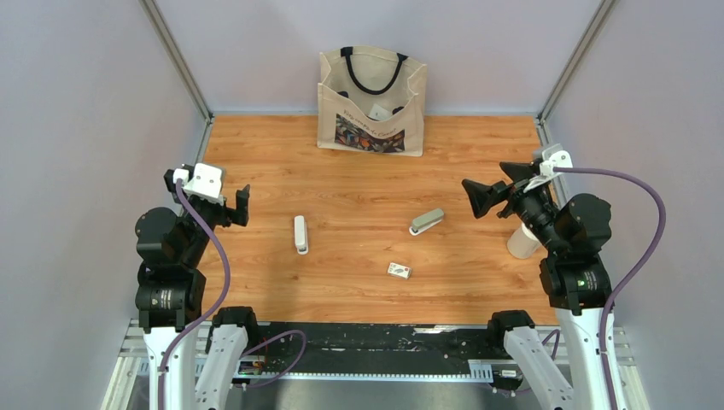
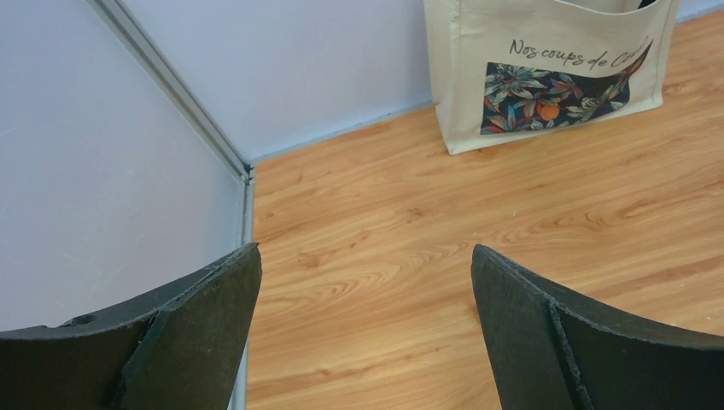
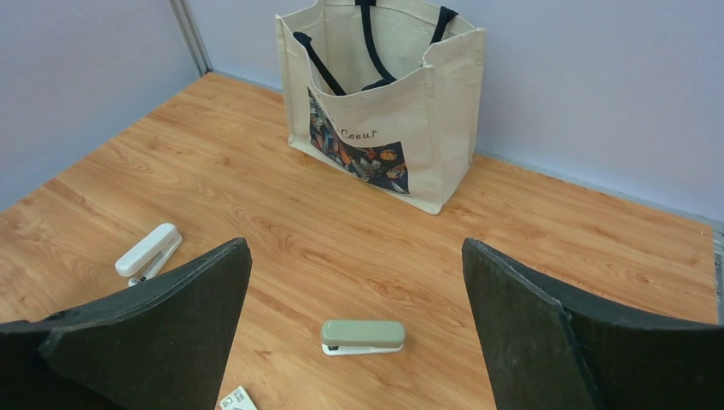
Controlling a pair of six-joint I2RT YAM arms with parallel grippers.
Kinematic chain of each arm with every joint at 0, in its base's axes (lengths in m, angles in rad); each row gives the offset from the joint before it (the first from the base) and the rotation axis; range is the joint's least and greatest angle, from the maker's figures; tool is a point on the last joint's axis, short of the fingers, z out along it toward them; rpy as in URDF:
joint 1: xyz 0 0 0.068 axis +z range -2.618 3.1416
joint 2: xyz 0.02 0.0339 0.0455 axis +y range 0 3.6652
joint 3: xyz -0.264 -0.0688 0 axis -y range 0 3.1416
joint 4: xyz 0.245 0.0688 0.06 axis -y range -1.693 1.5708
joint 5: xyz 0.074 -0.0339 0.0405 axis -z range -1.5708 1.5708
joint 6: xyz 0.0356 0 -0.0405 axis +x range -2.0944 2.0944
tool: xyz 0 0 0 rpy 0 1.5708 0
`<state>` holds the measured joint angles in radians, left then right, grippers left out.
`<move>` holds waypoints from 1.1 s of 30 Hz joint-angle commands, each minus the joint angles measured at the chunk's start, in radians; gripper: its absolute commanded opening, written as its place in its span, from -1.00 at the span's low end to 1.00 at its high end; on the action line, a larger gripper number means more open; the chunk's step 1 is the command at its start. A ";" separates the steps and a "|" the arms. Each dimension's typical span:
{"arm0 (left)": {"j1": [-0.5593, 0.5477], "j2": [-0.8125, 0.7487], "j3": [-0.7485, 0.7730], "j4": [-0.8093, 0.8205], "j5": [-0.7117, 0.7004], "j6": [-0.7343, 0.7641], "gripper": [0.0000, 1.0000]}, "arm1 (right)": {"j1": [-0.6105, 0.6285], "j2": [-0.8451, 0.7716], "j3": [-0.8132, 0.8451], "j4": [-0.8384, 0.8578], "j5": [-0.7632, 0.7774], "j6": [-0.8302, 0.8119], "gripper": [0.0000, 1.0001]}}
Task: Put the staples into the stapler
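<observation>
A white stapler (image 1: pixel 300 234) lies left of the table's middle, and a grey-green stapler (image 1: pixel 427 222) lies right of the middle. Both show in the right wrist view: the grey-green one (image 3: pixel 363 336) between my fingers and far below them, the white one (image 3: pixel 149 252) at the left. No strip of staples shows in any view. A small white printed box (image 1: pixel 399 270) lies nearer the front, its corner in the right wrist view (image 3: pixel 236 400). My left gripper (image 1: pixel 209 195) is open and empty, raised at the left, over bare wood (image 2: pixel 365 249). My right gripper (image 1: pixel 495 184) is open and empty, raised at the right (image 3: pixel 355 243).
A cream tote bag (image 1: pixel 371 102) with black handles stands upright at the back middle; it also shows in the left wrist view (image 2: pixel 546 77) and the right wrist view (image 3: pixel 384 102). A white cylinder (image 1: pixel 522 242) stands by the right arm. Grey walls enclose the wooden table (image 1: pixel 359 171).
</observation>
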<state>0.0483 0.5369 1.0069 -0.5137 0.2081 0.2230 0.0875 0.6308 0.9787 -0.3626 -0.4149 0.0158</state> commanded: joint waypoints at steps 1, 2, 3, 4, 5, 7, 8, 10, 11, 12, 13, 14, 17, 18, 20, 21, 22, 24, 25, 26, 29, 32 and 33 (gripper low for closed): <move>0.010 0.005 -0.004 0.011 0.051 0.002 1.00 | 0.006 -0.006 -0.001 0.013 -0.015 0.018 1.00; 0.010 0.006 -0.005 0.007 0.071 0.006 1.00 | 0.006 -0.008 -0.008 0.013 -0.021 -0.006 1.00; 0.010 0.009 -0.004 0.004 0.101 0.012 1.00 | 0.006 -0.011 -0.018 0.013 -0.041 -0.057 1.00; 0.010 0.008 -0.005 0.000 0.125 0.024 1.00 | 0.006 -0.013 -0.032 0.010 -0.064 -0.104 1.00; 0.010 0.006 -0.008 -0.003 0.145 0.033 1.00 | 0.006 -0.011 -0.046 0.007 -0.087 -0.134 1.00; 0.010 0.003 -0.014 -0.011 0.175 0.047 1.00 | 0.005 -0.010 -0.069 0.013 -0.129 -0.161 1.00; 0.009 -0.002 -0.019 -0.019 0.191 0.056 1.00 | 0.006 -0.008 -0.075 0.008 -0.163 -0.177 1.00; 0.010 -0.009 -0.031 -0.020 0.217 0.073 1.00 | 0.006 -0.009 -0.080 0.001 -0.226 -0.192 1.00; 0.009 -0.009 -0.036 -0.020 0.235 0.082 1.00 | 0.006 -0.011 -0.080 -0.007 -0.249 -0.200 1.00; 0.010 -0.009 -0.040 -0.020 0.252 0.090 1.00 | 0.006 -0.013 -0.081 -0.009 -0.268 -0.206 1.00; 0.010 -0.009 -0.045 -0.026 0.275 0.098 1.00 | 0.006 -0.014 -0.086 -0.009 -0.274 -0.209 1.00; 0.010 -0.008 -0.047 -0.034 0.292 0.105 1.00 | 0.006 -0.013 -0.090 -0.006 -0.272 -0.211 1.00; 0.010 0.015 -0.030 -0.071 0.338 0.128 1.00 | 0.005 0.027 -0.095 -0.013 -0.253 -0.212 1.00; 0.009 0.027 -0.019 -0.087 0.347 0.133 1.00 | 0.006 0.049 -0.086 -0.024 -0.246 -0.217 1.00; 0.009 0.066 0.007 -0.129 0.372 0.150 1.00 | 0.008 0.104 -0.065 -0.059 -0.245 -0.229 1.00; 0.010 0.081 0.018 -0.149 0.385 0.156 1.00 | 0.009 0.131 -0.054 -0.074 -0.245 -0.234 1.00; 0.009 0.099 0.025 -0.167 0.405 0.167 1.00 | 0.012 0.159 -0.048 -0.093 -0.245 -0.243 1.00; 0.002 0.127 0.038 -0.193 0.441 0.188 1.00 | 0.024 0.197 -0.040 -0.124 -0.245 -0.264 1.00; -0.004 0.138 0.038 -0.201 0.444 0.196 1.00 | 0.032 0.210 -0.040 -0.134 -0.246 -0.275 1.00; -0.014 0.147 0.038 -0.209 0.435 0.203 1.00 | 0.043 0.220 -0.044 -0.142 -0.243 -0.284 1.00; -0.086 0.176 0.033 -0.229 0.377 0.231 1.00 | 0.089 0.245 -0.054 -0.159 -0.214 -0.318 1.00; -0.139 0.190 0.015 -0.215 0.359 0.231 1.00 | 0.147 0.273 -0.060 -0.182 -0.171 -0.365 1.00; -0.152 0.190 0.006 -0.206 0.359 0.227 1.00 | 0.170 0.282 -0.063 -0.188 -0.156 -0.382 1.00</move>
<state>-0.0517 0.7223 1.0092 -0.7269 0.5701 0.4137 0.1963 0.8940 0.9020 -0.5228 -0.6209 -0.2806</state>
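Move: The white stapler lies about 14 cm to the left hand's right, some 3 cm ahead and 34 cm below. From the right hand, the green stapler is about 8 cm ahead and 5 cm left, likewise 34 cm below; the staple box stands roughly 12 cm left and 5 cm back, and the white stapler 5 cm ahead, 35 cm left. Both open hands sink and swing inward: right 13 cm down towards the green stapler, left 8 towards the white. ##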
